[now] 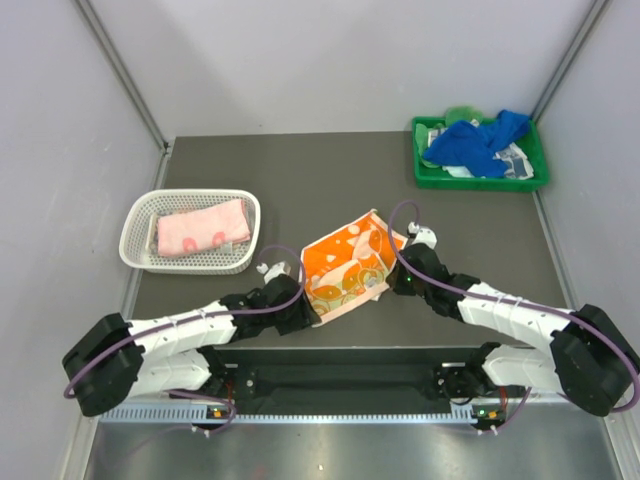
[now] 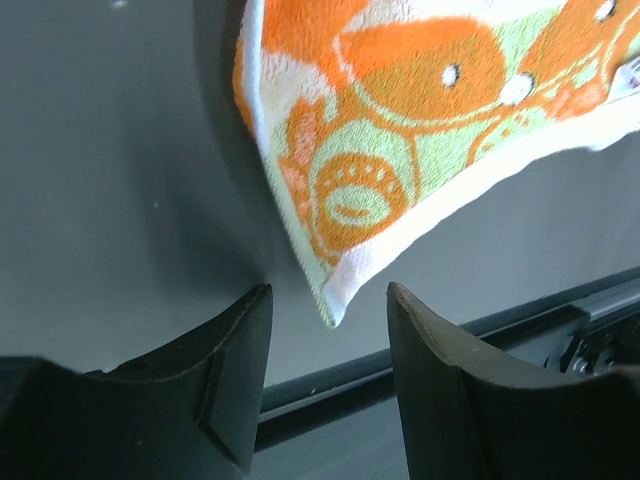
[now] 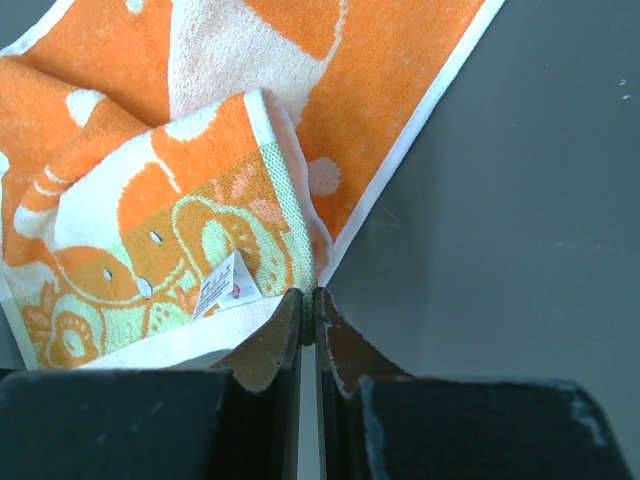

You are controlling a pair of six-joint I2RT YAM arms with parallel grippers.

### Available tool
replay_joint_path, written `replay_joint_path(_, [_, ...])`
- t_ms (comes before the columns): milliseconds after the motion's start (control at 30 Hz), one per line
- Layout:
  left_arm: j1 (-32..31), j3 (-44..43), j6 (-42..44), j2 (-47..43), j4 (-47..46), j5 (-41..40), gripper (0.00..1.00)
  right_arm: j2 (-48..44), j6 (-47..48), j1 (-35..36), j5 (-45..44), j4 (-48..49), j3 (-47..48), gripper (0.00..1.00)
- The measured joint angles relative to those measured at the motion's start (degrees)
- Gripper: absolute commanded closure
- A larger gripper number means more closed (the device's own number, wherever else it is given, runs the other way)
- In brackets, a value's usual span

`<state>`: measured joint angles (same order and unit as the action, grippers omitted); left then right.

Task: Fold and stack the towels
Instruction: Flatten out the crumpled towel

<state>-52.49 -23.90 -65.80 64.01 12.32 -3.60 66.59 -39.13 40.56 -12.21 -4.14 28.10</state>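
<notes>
An orange-patterned towel (image 1: 350, 262) lies partly folded in the middle of the table, with one edge lifted. My right gripper (image 3: 308, 295) is shut on a corner of this towel (image 3: 200, 180), next to its white label. My left gripper (image 2: 328, 290) stands open at the towel's near left corner. That corner of the towel (image 2: 400, 120) hangs loose between the fingertips, with neither finger pressing it. In the top view the left gripper (image 1: 305, 305) and the right gripper (image 1: 400, 275) flank the towel. A pink towel (image 1: 203, 228) lies folded in the basket. A blue towel (image 1: 475, 140) is heaped in the green tray.
The white perforated basket (image 1: 135, 225) stands at the left of the table. The green tray (image 1: 480, 180) sits at the back right and holds other cloths under the blue one. A dark rail (image 2: 480, 325) runs along the table's near edge, just past the left fingers.
</notes>
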Motion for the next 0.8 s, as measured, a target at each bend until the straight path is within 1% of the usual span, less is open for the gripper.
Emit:
replay_joint_path(67, [-0.2, 0.2, -1.0, 0.4, -1.3, -0.9, 0.48, 0.0, 0.0, 0.1, 0.0, 0.0, 0.0, 1.00])
replay_joint_path(100, [-0.2, 0.4, -1.5, 0.6, -2.1, -1.4, 0.53, 0.0, 0.0, 0.1, 0.0, 0.0, 0.0, 1.00])
replay_joint_path(200, [-0.2, 0.5, -2.4, 1.7, -3.5, -2.1, 0.57, -0.1, 0.0, 0.1, 0.0, 0.0, -0.1, 1.00])
replay_joint_path(300, [-0.3, 0.5, -3.3, 2.9, -4.7, -2.2, 0.69, -0.5, 0.0, 0.1, 0.0, -0.2, -0.4, 1.00])
replay_joint_path(333, [-0.3, 0.5, -3.4, 3.3, -5.0, -2.3, 0.80, -0.7, 0.0, 0.1, 0.1, -0.2, -0.4, 1.00])
replay_joint_path(367, [-0.4, 0.5, -3.5, 3.6, -5.2, -2.4, 0.86, -0.9, 0.0, 0.1, 0.0, -0.2, -0.4, 1.00])
replay_joint_path(467, [-0.5, 0.7, -3.2, 4.1, -5.3, -2.7, 1.00, -1.8, 0.0, 0.2, 0.2, -0.2, -0.4, 1.00])
replay_joint_path(533, [-0.5, 0.5, -2.8, 3.9, -5.0, -3.0, 1.00, -2.7, 0.0, 0.2, 0.3, -0.3, -0.4, 1.00])
replay_joint_path(633, [-0.5, -1.3, -0.6, 2.5, -1.4, -4.2, 1.00, -5.8, 0.1, 0.2, 0.7, -1.5, -0.3, 1.00])
replay_joint_path(700, [-0.5, -4.3, 1.5, 0.4, 1.9, -5.2, 1.00, -8.6, 0.2, 0.2, 1.0, -2.6, -0.1, 1.00])
replay_joint_path(800, [-0.5, -11.6, 5.1, -3.0, 6.7, -6.3, 1.00, -13.0, 1.1, 0.2, 1.4, -5.2, 1.7, 1.00])
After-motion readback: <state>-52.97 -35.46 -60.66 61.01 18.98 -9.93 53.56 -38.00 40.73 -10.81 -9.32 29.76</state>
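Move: The orange towel's free near corner lies almost between the left gripper's open fingers, about 1 cm ahead, 1 cm right and 1 cm below. The right gripper already holds the towel's other near corner, some 9 cm ahead and 19 cm right of the left hand and slightly higher. The towel's middle is roughly 12 cm ahead and 9 cm right of the left hand; the white basket stands about 20 cm ahead and 27 cm left. Ease the left gripper about 1 cm forward and slightly right and down onto the towel's free corner, and shut the fingers to pinch it. Then raise both hands together, left about 8 cm and drifting forward, right about 6 cm, keeping the right's pinch and letting the fingers tip outward some 10 degrees. ##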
